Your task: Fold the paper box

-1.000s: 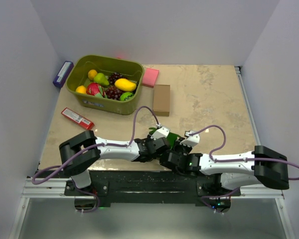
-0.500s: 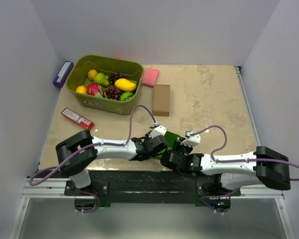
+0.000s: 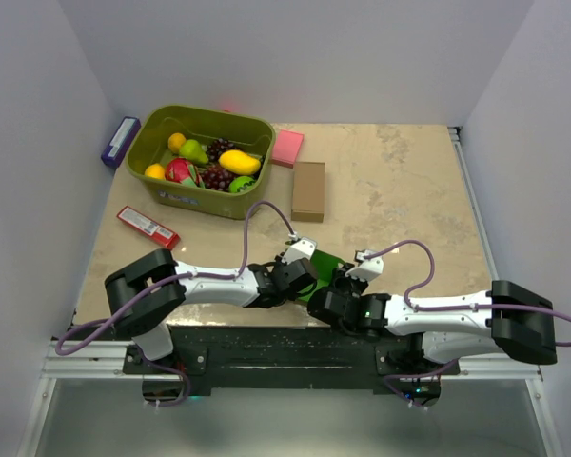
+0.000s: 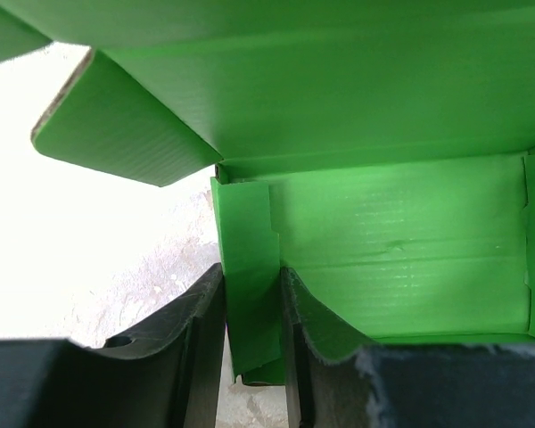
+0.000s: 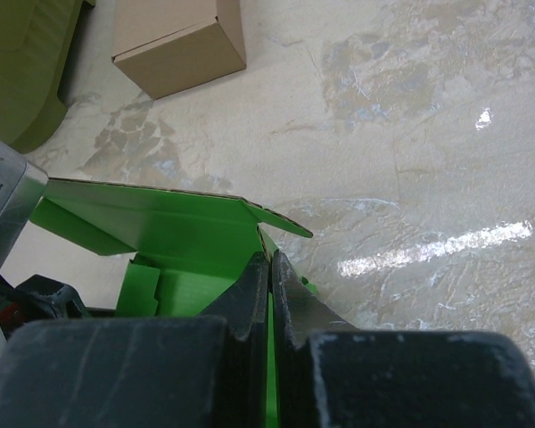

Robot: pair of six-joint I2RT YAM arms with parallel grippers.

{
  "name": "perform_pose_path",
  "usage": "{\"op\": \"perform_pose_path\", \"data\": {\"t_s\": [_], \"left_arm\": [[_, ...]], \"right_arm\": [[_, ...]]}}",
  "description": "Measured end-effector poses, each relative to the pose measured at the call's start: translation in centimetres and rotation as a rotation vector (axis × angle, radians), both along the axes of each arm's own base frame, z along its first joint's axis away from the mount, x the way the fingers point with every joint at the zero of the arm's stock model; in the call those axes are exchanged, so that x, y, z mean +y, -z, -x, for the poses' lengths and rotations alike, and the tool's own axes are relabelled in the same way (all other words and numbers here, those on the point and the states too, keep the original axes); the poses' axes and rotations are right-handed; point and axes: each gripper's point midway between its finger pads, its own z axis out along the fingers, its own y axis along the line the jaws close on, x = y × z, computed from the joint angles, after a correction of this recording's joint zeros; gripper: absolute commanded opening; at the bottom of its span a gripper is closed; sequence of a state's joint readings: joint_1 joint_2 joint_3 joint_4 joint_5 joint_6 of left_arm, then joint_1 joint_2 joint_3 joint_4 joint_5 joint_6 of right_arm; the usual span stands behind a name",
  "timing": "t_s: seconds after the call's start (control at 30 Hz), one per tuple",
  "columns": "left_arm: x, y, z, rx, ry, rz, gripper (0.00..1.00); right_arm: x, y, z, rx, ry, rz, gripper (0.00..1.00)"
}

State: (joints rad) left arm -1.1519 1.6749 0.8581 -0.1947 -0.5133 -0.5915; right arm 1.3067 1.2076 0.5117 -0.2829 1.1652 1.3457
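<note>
The paper box (image 3: 324, 264) is bright green card, half folded, lying near the front edge between both arms. In the left wrist view its open inside (image 4: 392, 241) fills the frame, with a flap (image 4: 116, 134) sticking out at upper left. My left gripper (image 4: 251, 272) is closed on a folded side wall strip, one finger on each face. My right gripper (image 5: 270, 257) is shut on another thin wall of the box (image 5: 160, 223), under a raised flap. From above, the left gripper (image 3: 309, 274) and right gripper (image 3: 331, 283) meet at the box and hide most of it.
An olive bin (image 3: 209, 114) full of toy fruit stands at the back left. A brown cardboard box (image 3: 308, 190) lies beyond the green box, also in the right wrist view (image 5: 180, 40). A pink pad (image 3: 287, 148), a red bar (image 3: 147, 227) and a blue box (image 3: 120, 141) lie around the bin.
My left gripper's jaws have narrowed onto the wall strip. The left wrist has shifted slightly left; the right one and the green box have stayed in place.
</note>
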Motion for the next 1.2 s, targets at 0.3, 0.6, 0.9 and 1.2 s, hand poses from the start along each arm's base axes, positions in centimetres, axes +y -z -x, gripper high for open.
{"op": "perform_pose_path", "data": {"t_s": [0.3,0.6,0.9,1.2], "left_arm": [[-0.2,-0.3,0.1,0.013,0.006,0.025,0.52],[0.2,-2.7,0.6,0.056,0.026,0.151,0.67],[1.1,-5.4,-0.5,0.099,0.028,0.357,0.74],[2.4,-5.2,-2.1,0.132,0.009,0.468,0.72]], "right_arm": [[-0.1,0.0,0.1,0.001,-0.003,-0.010,0.00],[-0.4,0.0,0.2,0.002,-0.003,-0.011,0.00],[-0.4,0.1,0.2,0.005,-0.005,-0.010,0.00],[0.0,0.5,0.4,0.025,-0.021,-0.020,0.00]]}}
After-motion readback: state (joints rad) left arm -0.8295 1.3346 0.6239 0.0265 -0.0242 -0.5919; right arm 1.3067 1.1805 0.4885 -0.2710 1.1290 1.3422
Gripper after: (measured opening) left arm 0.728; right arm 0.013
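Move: My left fingers are already on the folded left end wall of the green paper box; the middle of its tray is about 4 cm to their right and 1 cm ahead. The raised lid's middle is some 5 cm right, 4 cm ahead and 5 cm above. The brown carton lies about 20 cm ahead and 2 cm right. From my right hand, pinching the lid's edge near a corner, the tray is about 4 cm left and 7 cm lower. I open my left fingers wide to let go of the end wall, then lift that hand clear of the box by about 5 cm. Late in the rise it also drifts a couple of centimetres forward and left, rolling some 25 degrees left side down. My right hand stays put and keeps its pinch on the lid's edge. ##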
